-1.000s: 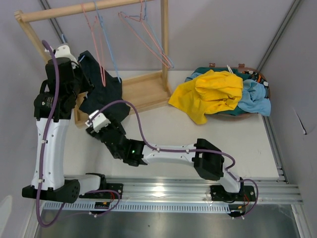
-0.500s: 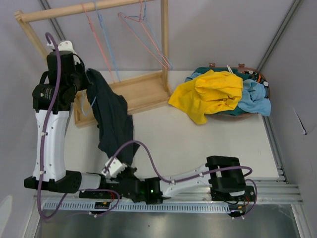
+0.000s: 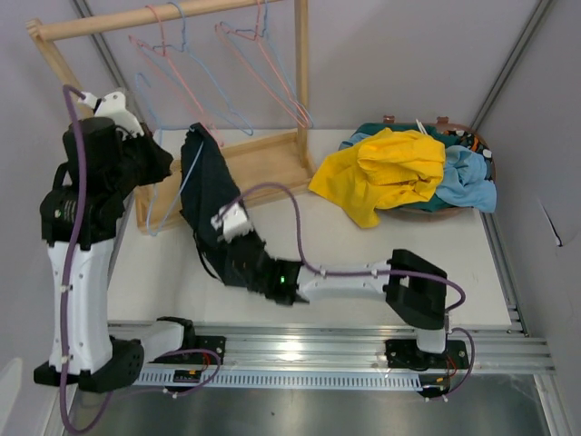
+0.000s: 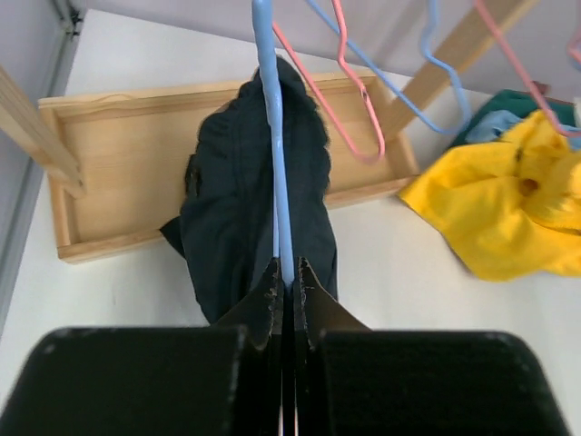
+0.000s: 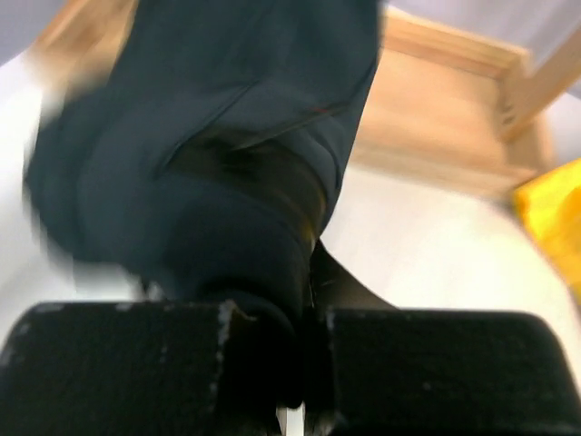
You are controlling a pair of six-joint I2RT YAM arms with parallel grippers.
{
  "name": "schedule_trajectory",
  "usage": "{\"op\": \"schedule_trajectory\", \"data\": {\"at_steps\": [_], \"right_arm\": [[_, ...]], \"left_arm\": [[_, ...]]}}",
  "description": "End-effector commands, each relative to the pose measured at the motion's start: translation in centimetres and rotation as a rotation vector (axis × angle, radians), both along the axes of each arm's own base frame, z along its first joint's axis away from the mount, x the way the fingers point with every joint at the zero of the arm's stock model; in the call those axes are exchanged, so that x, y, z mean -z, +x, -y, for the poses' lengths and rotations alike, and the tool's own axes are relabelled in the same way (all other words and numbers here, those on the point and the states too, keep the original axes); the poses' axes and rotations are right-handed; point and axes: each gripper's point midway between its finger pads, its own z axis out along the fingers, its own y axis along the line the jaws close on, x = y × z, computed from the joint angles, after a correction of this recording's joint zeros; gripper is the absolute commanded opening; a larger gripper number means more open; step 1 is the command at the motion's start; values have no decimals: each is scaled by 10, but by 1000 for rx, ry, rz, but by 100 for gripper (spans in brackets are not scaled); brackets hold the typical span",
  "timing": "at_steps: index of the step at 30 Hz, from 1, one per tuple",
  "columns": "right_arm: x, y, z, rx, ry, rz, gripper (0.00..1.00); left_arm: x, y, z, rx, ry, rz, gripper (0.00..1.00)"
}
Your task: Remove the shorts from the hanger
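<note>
The black shorts (image 3: 204, 177) hang in a long fold over the table beside the wooden rack. My right gripper (image 3: 218, 238) is shut on their lower part, and dark fabric (image 5: 209, 163) fills the right wrist view down to the gripper (image 5: 304, 263). My left gripper (image 4: 288, 268) is shut on the light blue hanger (image 4: 272, 136). Its bar runs up across the black shorts (image 4: 245, 200). Whether the fabric still hangs on the bar I cannot tell. In the top view the left gripper (image 3: 156, 163) is left of the shorts.
The wooden rack has a top rod (image 3: 172, 14) with pink and blue hangers (image 3: 263, 73) and a base tray (image 3: 268, 163). A basket (image 3: 478, 143) at the right holds yellow shorts (image 3: 390, 168), light blue ones (image 3: 467, 177) and teal ones.
The right gripper has shut on the black shorts, pulled them toward the near edge, then come back to mid-table. The left arm has kept hold of the blue hanger at the left side of the rack.
</note>
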Motion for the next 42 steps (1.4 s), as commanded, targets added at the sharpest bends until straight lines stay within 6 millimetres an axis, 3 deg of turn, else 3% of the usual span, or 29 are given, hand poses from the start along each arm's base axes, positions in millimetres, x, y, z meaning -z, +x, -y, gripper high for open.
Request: {"op": "schedule_trajectory", "data": {"at_steps": [1, 2, 3, 5, 8, 11, 12, 14, 15, 18, 19, 21, 22, 23, 24, 25, 27, 29, 32, 33, 36, 37, 39, 40, 41, 42], "right_arm": [[-69, 86, 6, 61, 152, 58, 0], [-62, 116, 18, 108, 121, 48, 0], [-78, 130, 21, 123, 150, 54, 0], [-87, 151, 38, 155, 162, 34, 0], [-99, 146, 64, 204, 183, 49, 0], [-114, 133, 110, 268, 212, 79, 0], [-136, 129, 130, 292, 246, 101, 0], [-147, 132, 162, 350, 225, 127, 0], [-170, 138, 192, 400, 255, 157, 0], [-204, 154, 243, 476, 279, 210, 0], [-217, 167, 283, 548, 285, 229, 0], [-249, 179, 318, 581, 333, 274, 0], [-257, 191, 358, 661, 324, 290, 0], [-280, 194, 377, 684, 353, 325, 0], [-292, 197, 392, 699, 362, 343, 0], [-295, 203, 423, 761, 359, 348, 0], [-311, 206, 447, 799, 377, 380, 0], [-311, 209, 475, 857, 383, 388, 0], [-293, 211, 492, 892, 400, 360, 0], [-274, 212, 493, 900, 382, 331, 0], [-247, 204, 502, 955, 371, 306, 0], [-218, 205, 504, 978, 363, 264, 0], [-190, 200, 515, 1031, 362, 226, 0], [-162, 196, 520, 1063, 335, 183, 0], [-148, 193, 528, 1106, 332, 164, 0], [-123, 189, 540, 1156, 333, 116, 0]], "left_arm": [[-22, -28, 20, 95, -87, 96, 0], [-22, -33, 21, 101, -99, 102, 0], [-24, -36, 23, 112, -114, 119, 0], [-9, -41, 30, 141, -134, 89, 0], [-5, -40, 25, 124, -108, 78, 0], [-16, -37, 8, 51, -55, 108, 0], [-18, -35, 2, 20, -38, 115, 0], [-25, -31, -2, -1, -25, 129, 0], [-24, -29, -3, -12, -26, 123, 0], [-23, -25, -3, -15, -30, 130, 0], [-15, -23, -3, -16, -26, 114, 0], [-14, -20, -8, -39, -10, 116, 0], [-12, -19, -9, -46, -2, 112, 0], [-13, -18, -11, -55, 5, 115, 0], [-12, -17, -13, -62, 14, 113, 0], [-12, -15, -15, -75, 21, 115, 0], [-12, -13, -19, -94, 29, 116, 0], [-15, -9, -23, -116, 38, 119, 0], [-15, -1, -28, -151, 51, 118, 0], [-16, 0, -30, -160, 53, 123, 0], [-21, 9, -38, -200, 81, 141, 0], [-26, 10, -42, -219, 94, 149, 0], [-19, 23, -52, -275, 141, 109, 0], [-31, 23, -55, -290, 145, 132, 0], [-25, 34, -56, -297, 156, 101, 0], [-40, 33, -58, -304, 150, 129, 0]]}}
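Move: The black shorts are in the right gripper, and the pink tub they go to lies about 20 cm ahead of it, 46 cm to its right and 15 cm lower. The yellow shorts heaped on the tub are some 19 cm ahead and 37 cm right. The wooden tray is about 20 cm ahead and 5 cm left, and the rack post's foot 24 cm ahead and 16 cm right. From the left gripper the tub is roughly 16 cm ahead, 58 cm right and 37 cm below. Keep the black shorts pinched and swing the right gripper forward, then sweep it right about 50 cm in front of the rack post, climbing and turning clockwise nearly 60 degrees; over the tub, sink some 15 cm with the fingers still shut. Draw the left gripper back 5 cm with its blue hanger, then ease it forward and left. ##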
